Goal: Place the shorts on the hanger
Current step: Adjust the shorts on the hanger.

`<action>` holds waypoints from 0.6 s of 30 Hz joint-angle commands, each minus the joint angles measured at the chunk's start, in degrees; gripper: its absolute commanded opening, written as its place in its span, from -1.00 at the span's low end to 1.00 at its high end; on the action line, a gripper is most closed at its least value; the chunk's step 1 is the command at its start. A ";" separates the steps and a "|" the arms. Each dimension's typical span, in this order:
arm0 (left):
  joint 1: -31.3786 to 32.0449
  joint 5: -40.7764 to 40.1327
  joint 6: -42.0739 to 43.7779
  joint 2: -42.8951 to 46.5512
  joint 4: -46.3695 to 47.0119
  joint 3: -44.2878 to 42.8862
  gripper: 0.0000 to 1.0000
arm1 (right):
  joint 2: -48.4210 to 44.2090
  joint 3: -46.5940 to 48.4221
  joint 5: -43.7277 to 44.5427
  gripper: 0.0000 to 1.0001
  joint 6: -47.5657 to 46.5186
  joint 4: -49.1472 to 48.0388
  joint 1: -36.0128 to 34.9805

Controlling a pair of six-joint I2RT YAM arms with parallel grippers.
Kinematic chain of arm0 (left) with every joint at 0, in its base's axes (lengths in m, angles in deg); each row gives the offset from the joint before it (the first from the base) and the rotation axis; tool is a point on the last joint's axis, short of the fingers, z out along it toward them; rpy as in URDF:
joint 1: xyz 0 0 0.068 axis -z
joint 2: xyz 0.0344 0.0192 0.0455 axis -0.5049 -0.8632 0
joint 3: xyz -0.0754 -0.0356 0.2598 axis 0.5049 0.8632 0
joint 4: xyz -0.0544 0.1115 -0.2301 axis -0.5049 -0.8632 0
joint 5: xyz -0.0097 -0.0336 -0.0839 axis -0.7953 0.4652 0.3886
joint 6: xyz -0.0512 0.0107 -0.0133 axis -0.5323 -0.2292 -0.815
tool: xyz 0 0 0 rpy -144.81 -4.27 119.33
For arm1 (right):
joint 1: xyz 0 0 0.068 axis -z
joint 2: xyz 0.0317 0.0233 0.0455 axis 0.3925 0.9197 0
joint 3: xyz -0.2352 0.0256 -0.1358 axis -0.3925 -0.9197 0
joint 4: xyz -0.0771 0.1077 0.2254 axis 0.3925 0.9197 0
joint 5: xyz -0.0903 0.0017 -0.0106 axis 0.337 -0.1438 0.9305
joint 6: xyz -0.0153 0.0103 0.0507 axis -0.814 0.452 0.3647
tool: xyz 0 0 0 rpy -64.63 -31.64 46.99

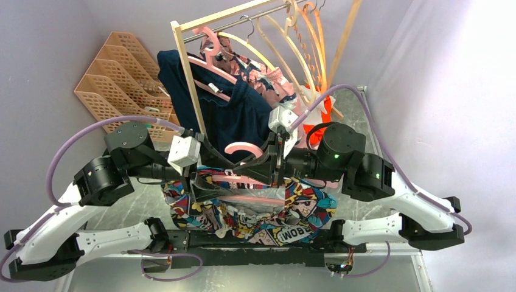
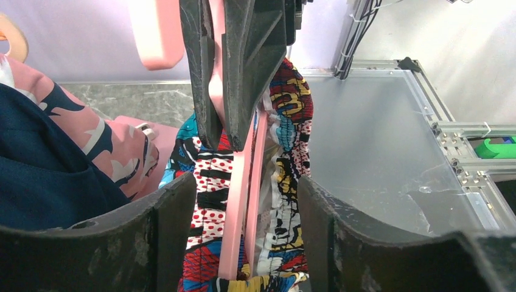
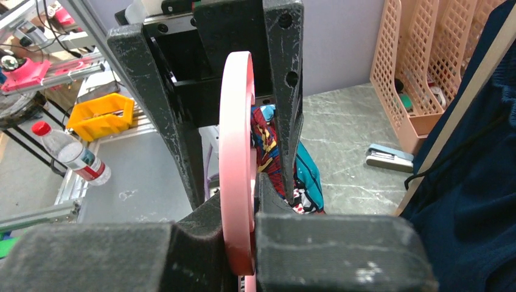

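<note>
The comic-print shorts [image 1: 268, 222] hang around the bars of the pale-pink hanger [image 1: 243, 148] just above the table's near edge. My right gripper [image 1: 271, 164] is shut on the hanger below its hook; in the right wrist view the pink plastic [image 3: 236, 121] is pinched between the pads [image 3: 243, 213]. My left gripper [image 1: 204, 185] is open. In the left wrist view its fingers [image 2: 176, 225] stand either side of the hanger's bars [image 2: 234, 207] and the shorts [image 2: 207, 164], with gaps on both sides. The shorts also show in the right wrist view [image 3: 264, 146].
A wooden clothes rack [image 1: 185, 67] stands behind, with a navy garment [image 1: 231, 115], a pink patterned garment [image 1: 255, 70] and cream and orange hangers [image 1: 304, 36]. Peach file trays [image 1: 128, 67] stand back left. A stapler [image 3: 389, 157] lies on the table; a bottle [image 3: 73, 155] lies beyond its edge.
</note>
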 commanded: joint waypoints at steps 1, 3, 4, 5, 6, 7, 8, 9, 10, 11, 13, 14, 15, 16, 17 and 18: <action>0.17 -0.41 1.68 -0.98 -0.83 0.28 0.33 | -0.63 0.64 -1.15 -1.00 1.29 -5.68 0.14; 0.16 -0.90 2.35 -1.74 -1.89 -0.12 0.34 | -0.43 0.82 -1.83 -1.00 1.56 -6.31 0.13; 0.16 -1.30 2.73 -2.11 -2.36 -0.33 0.33 | -0.35 1.00 -2.19 -1.00 1.65 -6.50 0.13; 0.16 -1.34 3.00 -2.49 -2.82 -0.46 0.30 | -0.34 1.13 -2.43 -1.00 1.71 -6.68 0.13; 0.17 -1.17 3.25 -2.88 -3.17 -0.61 0.25 | -0.28 1.23 -2.64 -1.00 1.82 -6.81 0.13; 0.16 -0.88 3.41 -3.11 -3.43 -0.73 0.19 | -0.30 1.22 -2.75 -1.00 1.87 -6.90 0.10; 0.16 -0.62 3.51 -3.30 -3.62 -0.75 0.06 | -0.25 1.20 -2.79 -1.00 1.94 -7.01 0.15; 0.21 -0.36 3.65 -3.45 -3.72 -0.80 -0.15 | -0.27 1.19 -2.82 -1.00 2.01 -6.96 0.16; 0.17 -0.20 3.77 -3.50 -3.82 -0.84 -0.36 | -0.25 1.15 -2.87 -1.00 2.03 -6.88 0.13; 0.21 -0.31 3.83 -3.49 -3.83 -0.84 -0.57 | -0.24 1.20 -2.83 -1.00 2.03 -6.73 0.13; 0.16 -0.74 3.77 -3.13 -3.47 -0.84 -0.84 | 0.03 1.48 -3.03 -1.00 1.93 -5.72 0.13; 0.16 -0.82 3.79 -2.96 -3.29 -0.84 -0.86 | 0.23 1.77 -3.26 -1.00 1.86 -4.63 0.17; 0.18 -0.89 3.86 -2.83 -3.18 -0.97 -0.86 | 0.41 2.07 -3.43 -1.00 1.77 -3.64 0.13; 0.18 -0.87 3.84 -2.73 -3.21 -1.08 -0.86 | 0.48 2.51 -3.26 -1.00 1.69 -2.48 0.13; 0.16 -0.96 3.91 -2.72 -3.34 -1.29 -0.86 | 0.56 2.83 -2.93 -0.92 1.68 -1.26 0.13; 0.16 -1.00 4.03 -2.72 -3.57 -1.47 -0.86 | 0.45 3.05 -2.68 -0.67 1.60 -0.15 0.15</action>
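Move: The left hand, open, has the pink hanger's left shoulder bar beside the neck about 2 cm to its right, 2 cm below and nearly level forward. The right fingertips on the neck are about 4 cm to its right and 1 cm ahead; the hook is roughly 5 cm ahead, 4 cm right and 4 cm above. The patterned shorts hang some 12 cm below it, 6 cm right and 4 cm back. From the right hand, that bar lies about 2 cm left, 1 cm back and 2 cm below. The left fingers shut on the pink bar beside the hanger's neck, pinching it just below the right fingertips, after the open left hand has sunk about 2 cm and eased some 1 cm to the right, its fingers tipping down about 5 degrees. The right hand keeps its closed grip on the neck and stays nearly in place. ##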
